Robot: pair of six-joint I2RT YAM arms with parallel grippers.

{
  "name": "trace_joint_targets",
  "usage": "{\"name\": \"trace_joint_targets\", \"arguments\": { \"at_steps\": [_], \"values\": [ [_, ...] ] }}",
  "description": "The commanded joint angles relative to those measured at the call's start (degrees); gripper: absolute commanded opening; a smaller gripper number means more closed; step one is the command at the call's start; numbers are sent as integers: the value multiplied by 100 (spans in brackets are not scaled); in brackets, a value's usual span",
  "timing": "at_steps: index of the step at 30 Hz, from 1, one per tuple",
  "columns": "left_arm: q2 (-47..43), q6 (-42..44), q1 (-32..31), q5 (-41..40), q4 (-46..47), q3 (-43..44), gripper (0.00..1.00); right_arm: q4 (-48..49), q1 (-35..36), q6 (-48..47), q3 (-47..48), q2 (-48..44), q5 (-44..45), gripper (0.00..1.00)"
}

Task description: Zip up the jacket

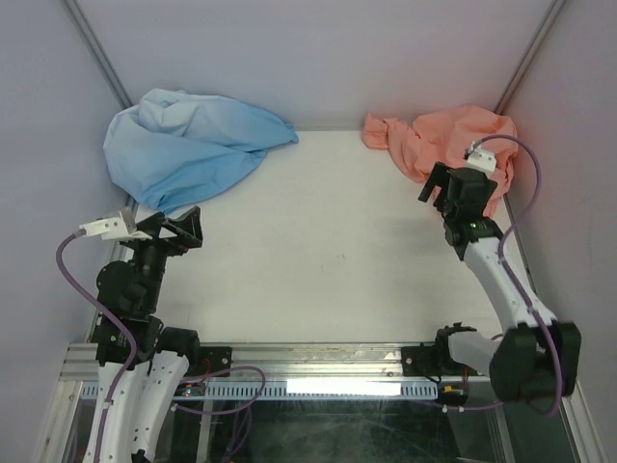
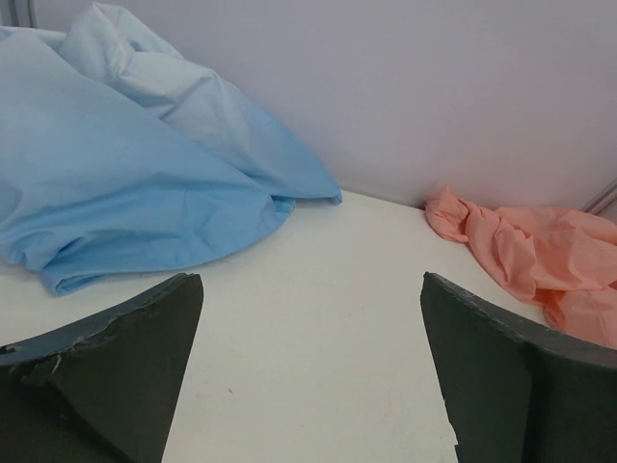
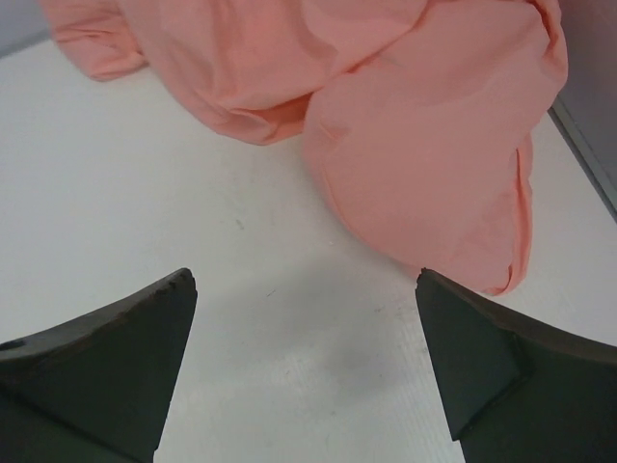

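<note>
The salmon-pink jacket (image 1: pixel 439 145) lies crumpled in the table's far right corner, and no zip shows in its folds. My right gripper (image 1: pixel 436 193) hovers just in front of it, open and empty. In the right wrist view the jacket (image 3: pixel 415 125) bulges close ahead of the open right gripper (image 3: pixel 306 275), nearest the right finger (image 3: pixel 482 367). My left gripper (image 1: pixel 191 228) is at the left side, open, holding nothing. From the left wrist view the jacket (image 2: pixel 540 256) is far off at the right, beyond the open left gripper (image 2: pixel 310 280).
A light blue garment (image 1: pixel 188 145) is heaped in the far left corner, close to my left gripper; the left wrist view shows the light blue garment (image 2: pixel 125 174) too. Pale walls enclose the white table (image 1: pixel 328 251) at the back and sides. A metal rail (image 1: pixel 318 357) runs along the near edge.
</note>
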Motion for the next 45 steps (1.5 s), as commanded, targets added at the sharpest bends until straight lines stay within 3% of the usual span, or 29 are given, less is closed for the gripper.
{"name": "trace_joint_targets", "arguments": {
  "at_steps": [1, 4, 8, 10, 11, 12, 14, 15, 16, 24, 33, 38, 45],
  "values": [
    [-73, 72, 37, 197, 311, -25, 99, 1186, -302, -232, 558, 1628, 995, 99],
    [-81, 71, 18, 211, 306, -30, 99, 1571, -491, -467, 953, 2781, 1070, 100],
    [-111, 73, 17, 213, 306, -30, 99, 1299, -681, -535, 1663, 4036, 1135, 99],
    [-114, 74, 17, 225, 318, -27, 99, 1246, -716, -647, 1834, 4393, 1147, 89],
    [-115, 71, 17, 239, 321, -29, 99, 1212, -723, -721, 1886, 4509, 1096, 81],
    [-124, 73, 17, 268, 333, -39, 99, 1157, -720, -755, 1938, 4580, 1015, 67],
    [-132, 71, 15, 317, 349, -49, 99, 904, -674, -725, 2026, 4561, 774, 26],
    [-141, 71, 20, 335, 358, -57, 99, 793, -568, -718, 2029, 4472, 652, 10],
    [-143, 75, 13, 342, 363, -60, 99, 702, -429, -718, 2001, 4312, 488, 0],
    [-184, 62, 18, 624, 457, -101, 99, -193, 1564, -361, 2121, 2662, -983, 0],
    [-123, 87, 17, 926, 475, -75, 99, -735, 4466, -554, 4153, 2939, -1685, 0],
    [219, 88, 17, 1452, 487, -7, 99, -912, 4667, -803, 4949, 3006, -1868, 0],
    [507, -13, 13, 1812, 538, 38, 99, -897, 4350, -1451, 5121, 2327, -281, 0]
  ]
}}
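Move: The near edge of the coral jacket, the spot the open right hand goes for, lies about 10 cm ahead of that hand, 7 cm to its right and 17 cm below. The middle of the blue cloth is some 35 cm ahead and 70 cm to the left of the right hand, also about 17 cm below. From the left hand, that jacket edge is roughly 22 cm ahead, 70 cm to the right and 26 cm down. The coral jacket's near edge is pinched by the right hand, which plunges forward, down and a little right onto it and shuts its fingers. Keeping hold, the hand sweeps the jacket about 45 cm left towards the blue cloth, rising some 30 cm, drawing back, and swinging about 75 degrees counter-clockwise before easing slightly right. The left hand, still open, drifts about 4 cm right. ##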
